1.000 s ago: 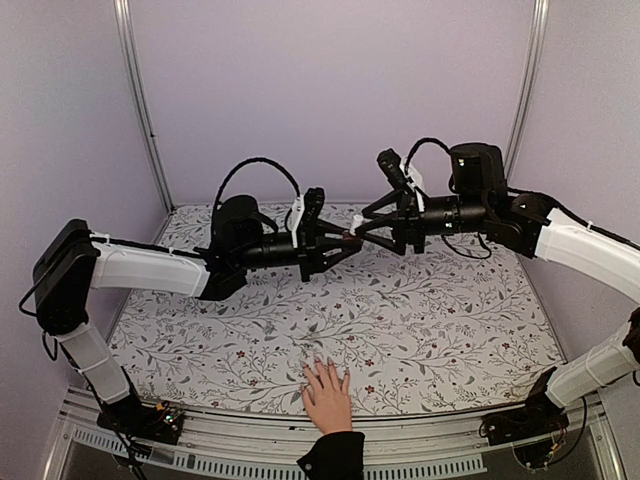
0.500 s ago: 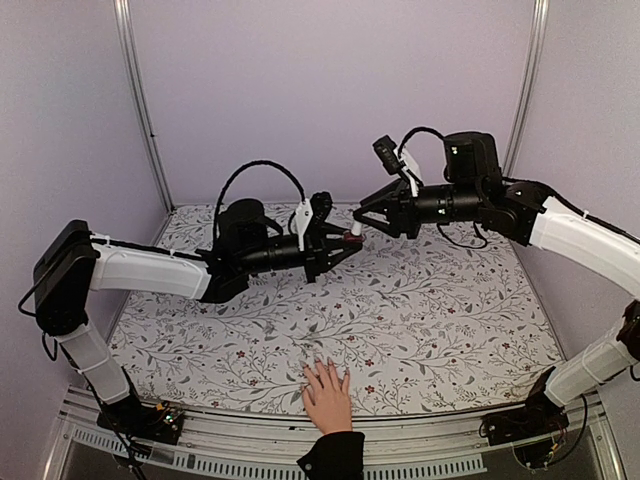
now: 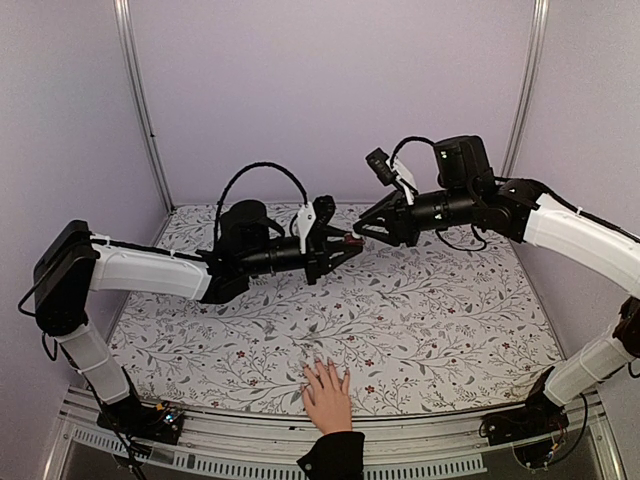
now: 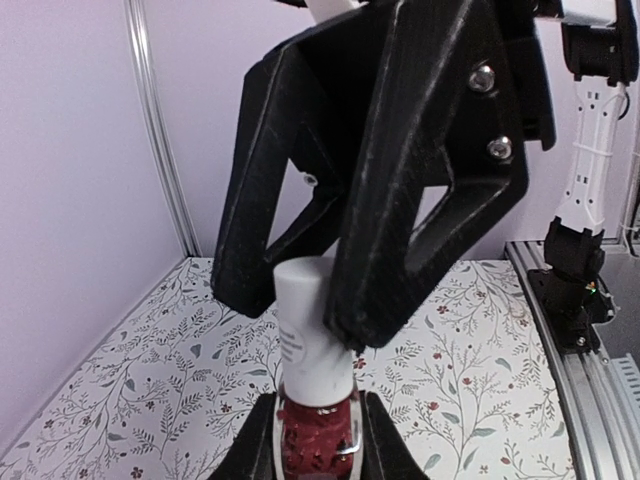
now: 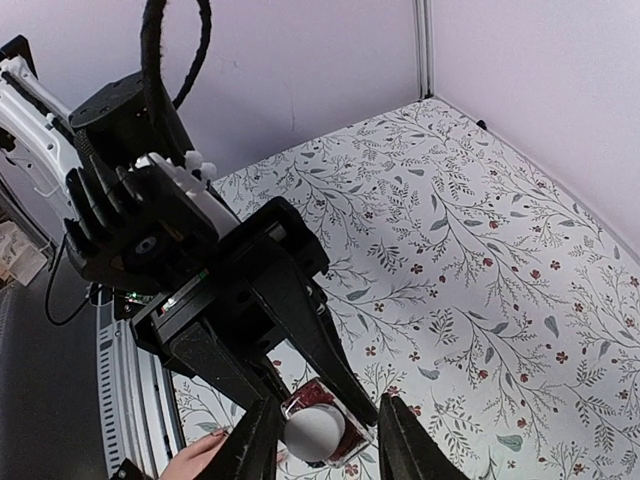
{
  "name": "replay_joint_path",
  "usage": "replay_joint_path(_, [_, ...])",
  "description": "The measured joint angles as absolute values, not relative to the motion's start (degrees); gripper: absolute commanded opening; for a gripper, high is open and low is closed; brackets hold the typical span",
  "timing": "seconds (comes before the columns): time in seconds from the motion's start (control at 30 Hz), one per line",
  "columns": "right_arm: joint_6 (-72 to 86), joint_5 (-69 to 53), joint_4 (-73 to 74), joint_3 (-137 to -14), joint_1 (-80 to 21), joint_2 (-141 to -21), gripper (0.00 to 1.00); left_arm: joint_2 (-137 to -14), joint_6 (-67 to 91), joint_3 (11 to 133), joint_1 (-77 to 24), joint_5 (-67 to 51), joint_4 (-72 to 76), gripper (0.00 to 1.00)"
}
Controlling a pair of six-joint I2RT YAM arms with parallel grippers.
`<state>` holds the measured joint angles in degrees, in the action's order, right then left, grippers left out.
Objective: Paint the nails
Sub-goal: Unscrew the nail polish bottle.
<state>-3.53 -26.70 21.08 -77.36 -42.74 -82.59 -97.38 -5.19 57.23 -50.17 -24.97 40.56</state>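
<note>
A dark-red bottle (image 4: 318,432) with a white cap (image 4: 310,340) is held in mid-air above the table's back half, my left gripper (image 4: 318,425) shut on its glass body. My right gripper (image 5: 325,440) straddles the cap (image 5: 313,432): one finger lies against it and a gap shows beside the other, so the jaws stand open. From above, the two grippers meet tip to tip, left (image 3: 343,243) and right (image 3: 362,231). A hand (image 3: 327,395) with a black cuff rests flat at the near edge. Its nails (image 3: 321,362) point away from me, too small to make out.
The floral cloth (image 3: 440,320) covers the whole table. Purple walls with metal posts (image 3: 142,110) close in the back and sides. A metal rail (image 3: 420,440) runs along the near edge.
My right gripper has swung down and left onto the bottle's cap, and its jaws have narrowed around it. The left gripper has turned and sunk slightly; the hand has stayed put.
</note>
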Motion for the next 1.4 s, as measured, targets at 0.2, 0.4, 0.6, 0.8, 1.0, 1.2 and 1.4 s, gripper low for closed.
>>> replay_joint_path(0.2, [-3.97, -27.57, 22.41, -77.62, -42.74, -82.96, 0.32, -97.38, -5.61, 57.23, -50.26, -24.77, 39.75, 0.00])
replay_joint_path(0.4, [-4.12, -27.77, 22.81, -77.65, -42.74, -83.09, 0.31, -97.38, -5.80, 57.25, -50.35, -24.51, 39.57, 0.00])
replay_joint_path(0.6, [-4.34, -27.90, 23.00, -77.73, -42.74, -84.01, 0.24, -97.38, -5.82, 57.25, -50.41, -24.32, 39.55, 0.00])
replay_joint_path(0.8, [-4.91, -28.18, 23.11, -77.76, -42.74, -84.09, 0.12, -97.38, -5.80, 57.25, -50.43, -23.81, 39.46, 0.00])
replay_joint_path(1.0, [-5.50, -28.21, 23.18, -77.91, -42.72, -84.09, 0.03, -97.38, -5.78, 57.25, -50.48, -23.46, 39.53, 0.00])
replay_joint_path(1.2, [-5.61, -28.18, 23.20, -77.95, -42.72, -84.09, 0.00, -97.38, -5.78, 57.39, -50.50, -23.42, 39.46, 0.00])
replay_joint_path(1.4, [-5.85, -28.14, 23.20, -78.06, -42.72, -84.07, 0.00, -97.38, -5.82, 57.76, -50.52, -23.42, 38.94, 0.00])
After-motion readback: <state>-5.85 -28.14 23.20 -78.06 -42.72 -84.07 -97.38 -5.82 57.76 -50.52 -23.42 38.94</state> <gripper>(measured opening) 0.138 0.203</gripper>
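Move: My left hand already holds the nail polish bottle upright, its red body right between my fingers, with the white cap about 3 cm straight above my left hand point. For my right hand, the cap lies roughly 1 cm below and level with it otherwise, already straddled by the parted fingertips. The bottle's body is about 3 cm under the cap, so some 4 cm below my right hand. I lower my right hand a little over 1 cm down the white cap, fingers still open around it and aimed left and down, then close them until the two tips pinch the cap's lower part just above the red body. My left hand keeps its grip on the bottle, nearly still. Neither wrist twists the cap yet. ##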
